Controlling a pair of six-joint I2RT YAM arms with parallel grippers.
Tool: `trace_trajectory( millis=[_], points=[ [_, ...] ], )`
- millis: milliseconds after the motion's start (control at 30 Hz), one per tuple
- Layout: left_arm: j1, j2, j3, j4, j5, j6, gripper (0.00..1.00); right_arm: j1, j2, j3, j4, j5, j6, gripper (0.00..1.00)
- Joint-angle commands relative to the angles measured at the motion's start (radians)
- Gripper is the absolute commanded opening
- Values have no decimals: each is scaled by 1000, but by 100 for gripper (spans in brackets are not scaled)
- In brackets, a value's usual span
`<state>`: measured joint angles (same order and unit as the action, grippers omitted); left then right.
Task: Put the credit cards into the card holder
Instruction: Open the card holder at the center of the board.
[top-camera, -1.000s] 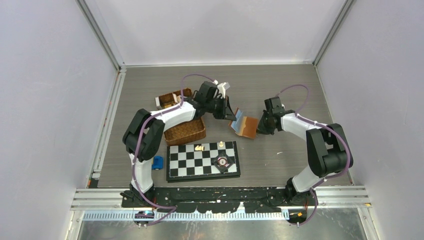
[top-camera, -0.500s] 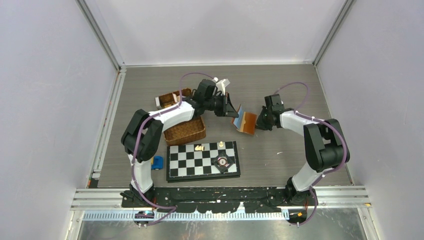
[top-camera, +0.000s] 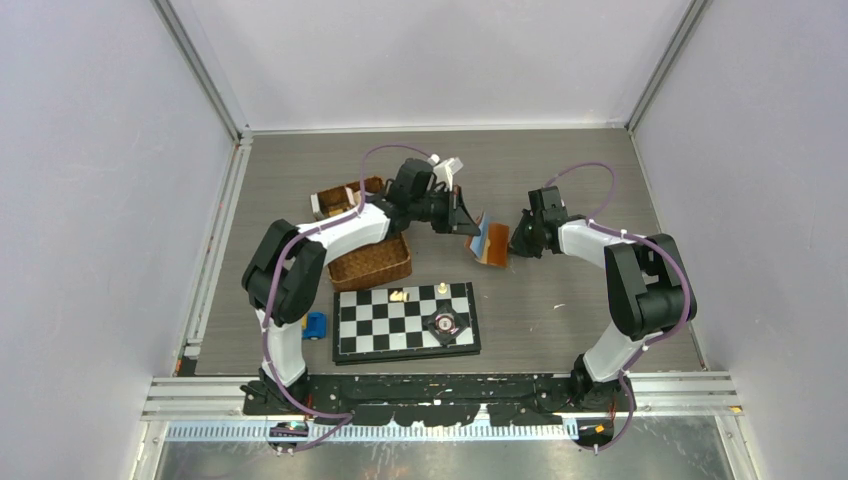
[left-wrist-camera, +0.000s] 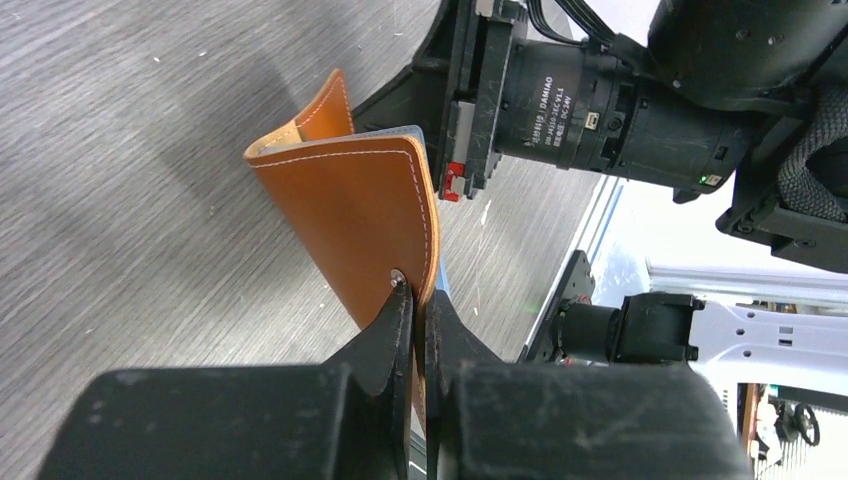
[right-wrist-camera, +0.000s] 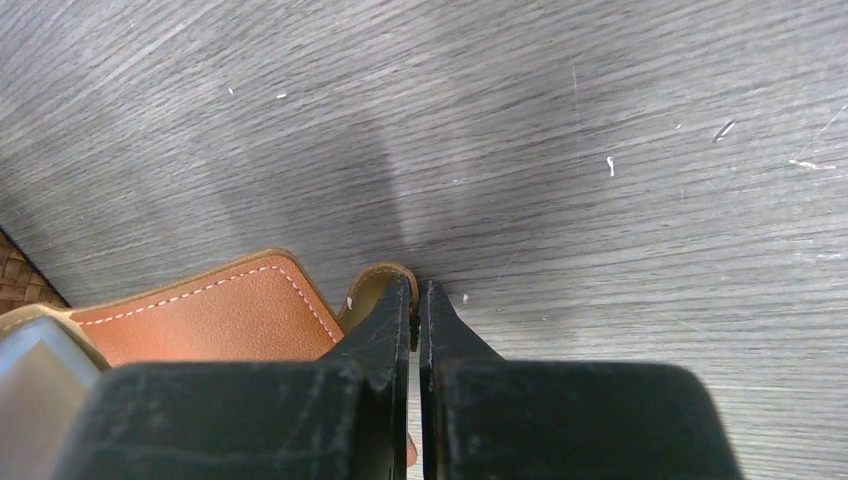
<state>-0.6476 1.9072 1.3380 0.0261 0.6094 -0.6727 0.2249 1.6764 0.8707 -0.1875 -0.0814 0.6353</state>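
The tan-brown card holder (top-camera: 495, 243) is held up off the table between both arms, folded nearly closed. My left gripper (top-camera: 470, 228) is shut on the edge of one leather flap (left-wrist-camera: 360, 230); the jaws pinch it just beside a metal snap. A pale blue credit card (top-camera: 480, 238) sits inside the fold, its edge showing behind the flap (left-wrist-camera: 412, 133). My right gripper (top-camera: 513, 245) is shut on the holder's strap tab (right-wrist-camera: 378, 283). The holder's stitched brown flap (right-wrist-camera: 220, 320) lies to the left, with a grey card corner (right-wrist-camera: 30, 380) beyond it.
A wicker basket (top-camera: 372, 263) lies just left of the holder, under the left arm. A chessboard (top-camera: 405, 320) with a few small pieces sits nearer the bases. A small open brown box (top-camera: 340, 197) stands at the back left and a blue item (top-camera: 316, 325) beside the left base.
Both grippers have moved slightly toward the far side and closer together. The card holder has folded narrower and stands more upright. Both grips are unchanged.
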Motion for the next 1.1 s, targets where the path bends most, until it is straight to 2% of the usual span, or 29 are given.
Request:
trace_trajectory(
  millis=[0,233,433,500,633,700,867,1067],
  points=[
    [-38,-56,39,34,79,20,0,10,88,-35,-54,17,-7,1],
    [-63,-28,77,-4,70,40,0,14,89,-34,-47,1,-11,0],
    [-46,-25,104,-279,-250,98,0,14,14,-34,-96,25,-15,2],
    [-39,-20,94,-311,-305,98,0,14,-29,-33,-122,32,-18,10],
    [-35,-9,78,-318,-333,89,0,14,-125,-36,-171,33,-17,33],
    [-35,-2,78,-318,-338,87,0,14,-177,-37,-182,19,-14,40],
    [-35,12,85,-330,-349,87,0,23,-318,-54,-149,-71,12,52],
    [-35,9,81,-326,-344,86,0,42,-379,-72,-30,-158,96,59]
  ],
)
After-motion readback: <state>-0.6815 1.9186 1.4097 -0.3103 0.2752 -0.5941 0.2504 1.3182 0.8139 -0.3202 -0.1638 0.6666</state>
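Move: Between the two closed grippers the card holder is half open: the left hand pinches its cover, with the holder's middle about 4 cm to the right, 2 cm back and 7 cm below. The right fingers grip the snap strap, with that middle roughly 5 cm left, 1 cm ahead and 4 cm above. From the left hand the wicker basket stands some 23 cm left, level with it, and the chessboard 15 cm left and 19 cm back, both about 10 to 13 cm lower. Keeping its pinch on the cover, the left hand first eases about 2 cm right and back, rising slightly, then swings some 6 cm left and as far down towards the table, rolling its left side up about 20 degrees. The right hand at first stays almost still on the strap, then opens to over half, draws back about 4 cm and lifts clear by some 8 cm. ##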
